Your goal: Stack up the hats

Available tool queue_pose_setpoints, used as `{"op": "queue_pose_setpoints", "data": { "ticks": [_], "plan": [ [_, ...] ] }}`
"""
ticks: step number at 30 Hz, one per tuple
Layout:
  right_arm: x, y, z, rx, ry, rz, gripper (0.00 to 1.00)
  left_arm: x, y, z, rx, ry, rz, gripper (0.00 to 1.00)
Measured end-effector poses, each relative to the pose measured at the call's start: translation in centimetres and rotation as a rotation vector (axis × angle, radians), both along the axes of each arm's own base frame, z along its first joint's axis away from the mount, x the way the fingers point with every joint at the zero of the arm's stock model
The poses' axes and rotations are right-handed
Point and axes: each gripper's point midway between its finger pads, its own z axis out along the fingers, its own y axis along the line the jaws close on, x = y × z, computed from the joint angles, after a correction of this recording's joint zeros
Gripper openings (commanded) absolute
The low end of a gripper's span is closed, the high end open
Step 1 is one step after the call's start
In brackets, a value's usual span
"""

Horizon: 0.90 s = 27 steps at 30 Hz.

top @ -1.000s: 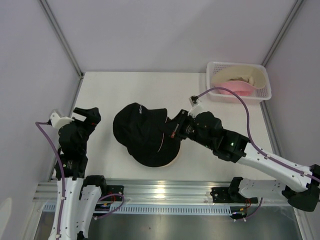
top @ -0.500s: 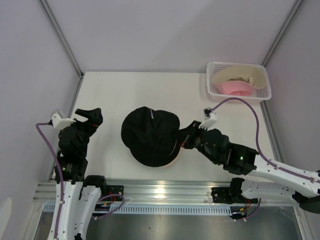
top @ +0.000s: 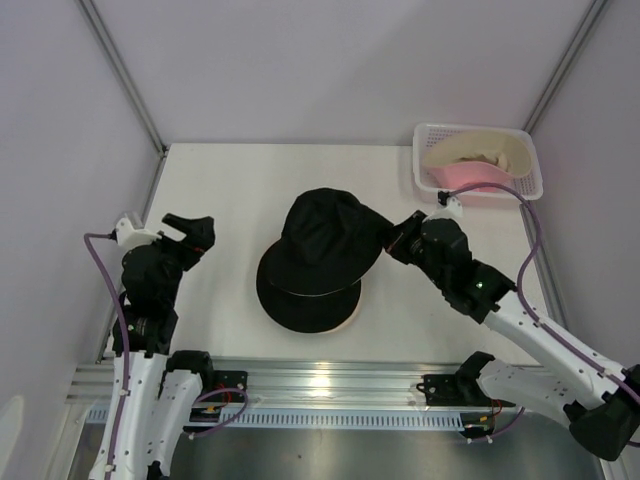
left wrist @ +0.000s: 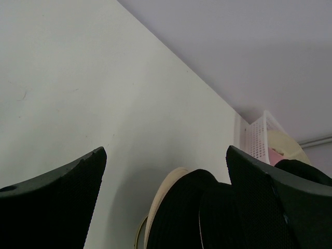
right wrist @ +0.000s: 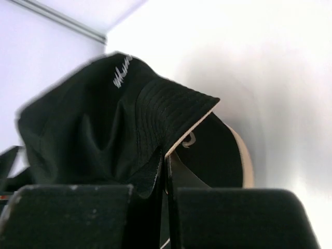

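A black hat (top: 328, 238) with white script hangs tilted over the pile, and my right gripper (top: 393, 240) is shut on its brim. In the right wrist view that black hat (right wrist: 93, 135) has its brim pinched in the right gripper (right wrist: 167, 189). Beneath it a second black hat (top: 305, 303) lies on a tan hat whose rim (top: 351, 317) shows at the edge. A pink hat (top: 470, 178) lies in the basket (top: 528, 160). My left gripper (top: 196, 234) stands open and empty, left of the pile; from the left gripper (left wrist: 166, 153) the pile's black hat (left wrist: 181, 218) shows ahead.
The white lattice basket at the back right also holds a cream hat (top: 480, 150). The table's left edge (top: 150, 210) runs close beside the left arm. Grey walls enclose the table on three sides.
My right gripper has pulled the gripped black hat toward the back right, so the lower black hat now shows. The left arm shifted slightly right.
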Motion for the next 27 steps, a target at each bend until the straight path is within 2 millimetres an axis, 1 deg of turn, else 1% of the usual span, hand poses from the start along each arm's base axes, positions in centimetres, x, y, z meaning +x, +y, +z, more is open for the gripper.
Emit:
{"op": "queue_pose_setpoints", "data": {
  "ticks": [3,5,8,12,14,16,19,22,24,27],
  "plan": [
    [0.4,0.5,-3.4,-0.024,0.075,0.029,0.0,0.1,-0.9,-0.3,-0.005,0.004,-0.052,0.99],
    [0.0,1.0,-5.1,-0.027,0.103,0.064,0.0,0.2,-1.8,-0.9,-0.015,0.005,-0.099,0.98],
    [-0.6,2.0,-6.5,-0.018,0.111,0.115,0.0,0.2,-3.6,-2.2,-0.05,0.016,-0.196,0.97],
    [-2.3,4.0,-8.0,-0.019,0.11,0.191,0.0,-0.3,-5.8,-3.9,-0.138,0.049,-0.296,0.96],
    [-3.1,5.2,-8.3,-0.02,0.099,0.228,0.0,-0.7,-6.7,-4.2,-0.182,0.063,-0.334,0.97],
    [-3.8,6.2,-8.0,-0.014,0.078,0.254,0.0,-1.3,-7.5,-4.2,-0.221,0.067,-0.366,0.98],
    [-4.2,7.0,-7.4,0.002,0.049,0.272,0.0,-2.5,-8.3,-3.8,-0.268,0.065,-0.396,0.98],
    [-4.3,7.1,-7.5,0.016,0.027,0.268,0.0,-3.7,-8.9,-3.3,-0.296,0.056,-0.425,0.99],
    [-4.4,6.9,-7.7,0.017,0.019,0.259,0.0,-4.2,-9.2,-3.9,-0.308,0.086,-0.433,0.99],
    [-4.8,6.9,-7.6,0.02,0.0,0.251,0.0,-4.9,-9.5,-5.2,-0.329,0.155,-0.433,0.98]
  ]
}}
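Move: The right hand already holds the black hat by its right brim, above the hat stack, whose middle lies about 16 cm to its left, 7 cm back and 14 cm lower. For the left hand, open and empty, the held hat's left brim is some 15 cm to the right, 5 cm back and 6 cm down; the hat stack is about 22 cm to its right, 9 cm back and 13 cm below. Still pinching the right brim, the right hand brings the held hat down onto the hat stack and drags left and back over it, dropping about 8 cm and going 7 cm left. The open left hand sweeps some 10 cm right, then back and down, turning about 25 degrees clockwise with its right side rising, to bring its spread fingers up to the hat's left brim without closing. ##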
